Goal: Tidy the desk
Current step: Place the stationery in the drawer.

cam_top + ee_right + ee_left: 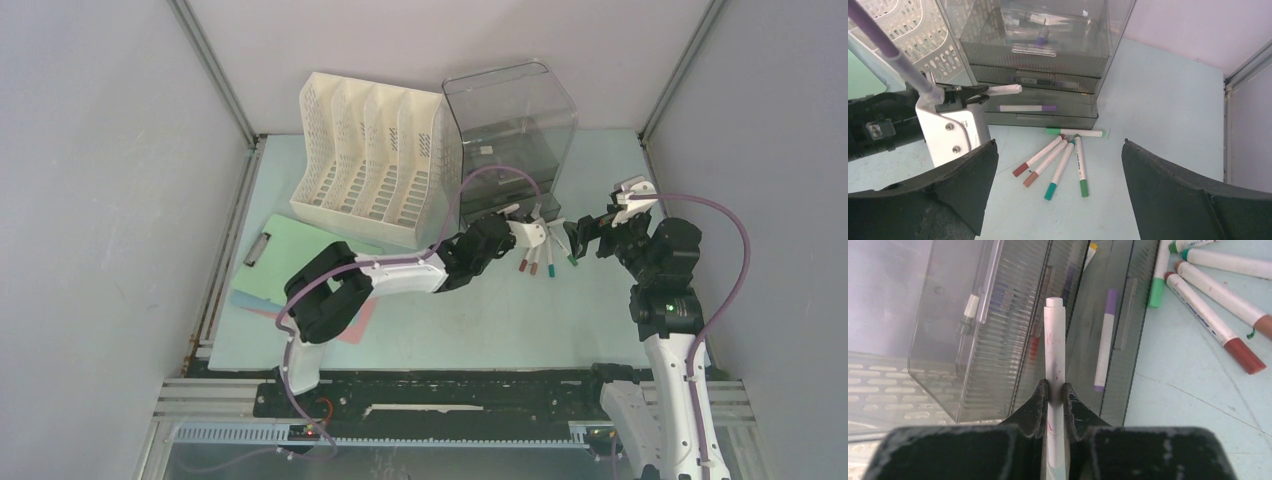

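Note:
The desk [450, 320] is a pale mint-green tabletop. My left gripper [1055, 385] is shut on a white marker [1055, 340], which it holds lengthwise over the open bottom drawer [1118, 315] of a clear grey drawer unit [510, 120]. A purple-capped marker [1105, 340] lies in that drawer. Several loose markers [1062, 167] with brown, teal and green caps are fanned out on the desk in front of the unit. My right gripper [1058, 142] hangs open above them, its fingers wide apart with nothing between them.
A white slotted file organizer [375, 160] stands at the back, left of the drawer unit. A green clipboard [310, 245] lies at the left on pink sheets [360, 325]. Grey walls and aluminium rails edge the desk.

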Available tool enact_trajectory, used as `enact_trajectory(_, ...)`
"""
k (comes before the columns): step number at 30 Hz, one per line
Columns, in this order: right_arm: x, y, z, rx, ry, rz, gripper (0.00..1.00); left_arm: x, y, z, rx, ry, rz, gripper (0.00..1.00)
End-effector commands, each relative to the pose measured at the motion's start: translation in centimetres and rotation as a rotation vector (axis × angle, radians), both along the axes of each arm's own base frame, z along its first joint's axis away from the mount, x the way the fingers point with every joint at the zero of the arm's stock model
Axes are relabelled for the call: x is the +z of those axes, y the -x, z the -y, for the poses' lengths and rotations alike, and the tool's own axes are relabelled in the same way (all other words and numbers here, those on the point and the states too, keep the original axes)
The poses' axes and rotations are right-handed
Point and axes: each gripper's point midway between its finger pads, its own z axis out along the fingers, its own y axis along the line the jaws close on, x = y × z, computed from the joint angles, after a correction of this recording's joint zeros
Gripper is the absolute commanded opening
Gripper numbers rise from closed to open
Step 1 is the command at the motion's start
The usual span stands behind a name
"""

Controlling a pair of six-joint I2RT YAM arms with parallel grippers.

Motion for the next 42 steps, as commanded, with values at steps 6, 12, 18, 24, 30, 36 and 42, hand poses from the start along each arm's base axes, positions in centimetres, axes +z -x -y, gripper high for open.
enact_trajectory(6,0.9,-0.1,0.3,-0.017,-0.009,0.038,1.00,0.3,-1.9,1.7,-0.098,0.000,-0.083,0.02)
enact_trajectory(12,0.8,-0.2,0.5,-0.024,-0.008,0.038,1.00,0.3,-3.3,2.0,-0.106,-0.003,-0.125,0.08)
enact_trajectory(18,0.8,-0.2,0.5,-0.023,-0.009,0.037,1.00,-0.1,-4.3,1.6,-0.082,0.004,-0.136,0.30)
enact_trajectory(24,0.7,-0.2,0.4,-0.020,-0.013,0.032,1.00,0.4,-4.9,1.4,-0.060,0.014,-0.127,0.44)
enact_trajectory(30,0.6,-0.2,0.5,-0.017,-0.015,0.025,1.00,2.4,-4.4,1.0,-0.045,0.077,-0.133,0.50)
enact_trajectory(36,0.3,-0.2,0.3,-0.006,-0.019,0.016,1.00,5.8,-2.0,0.3,-0.068,0.228,-0.172,0.56)
enact_trajectory(42,-0.1,-0.3,0.2,0.004,-0.023,0.003,1.00,8.8,1.2,-0.4,-0.136,0.404,-0.213,0.63)
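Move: My left hand already holds the white marker over the left part of the open bottom drawer. The drawer's middle lies about 4 cm ahead, 7 cm to the right and some 7 cm below. Inside it, the purple-capped marker lies about 4 cm ahead and 8 cm right. The green-capped marker outside the drawer front is about 1 cm ahead and 15 cm right, on the table. From my right hand the drawer is roughly 8 cm ahead, 13 cm left and well below. I ease my left hand about 4 cm farther forward and slightly right over the drawer, then sink some 2 cm while the fingers tip down by roughly 10 degrees. As it nears the end of that reach, my fingers open and let go of the white marker. They keep spreading as I draw the empty hand back and up, about 4 cm each way. ##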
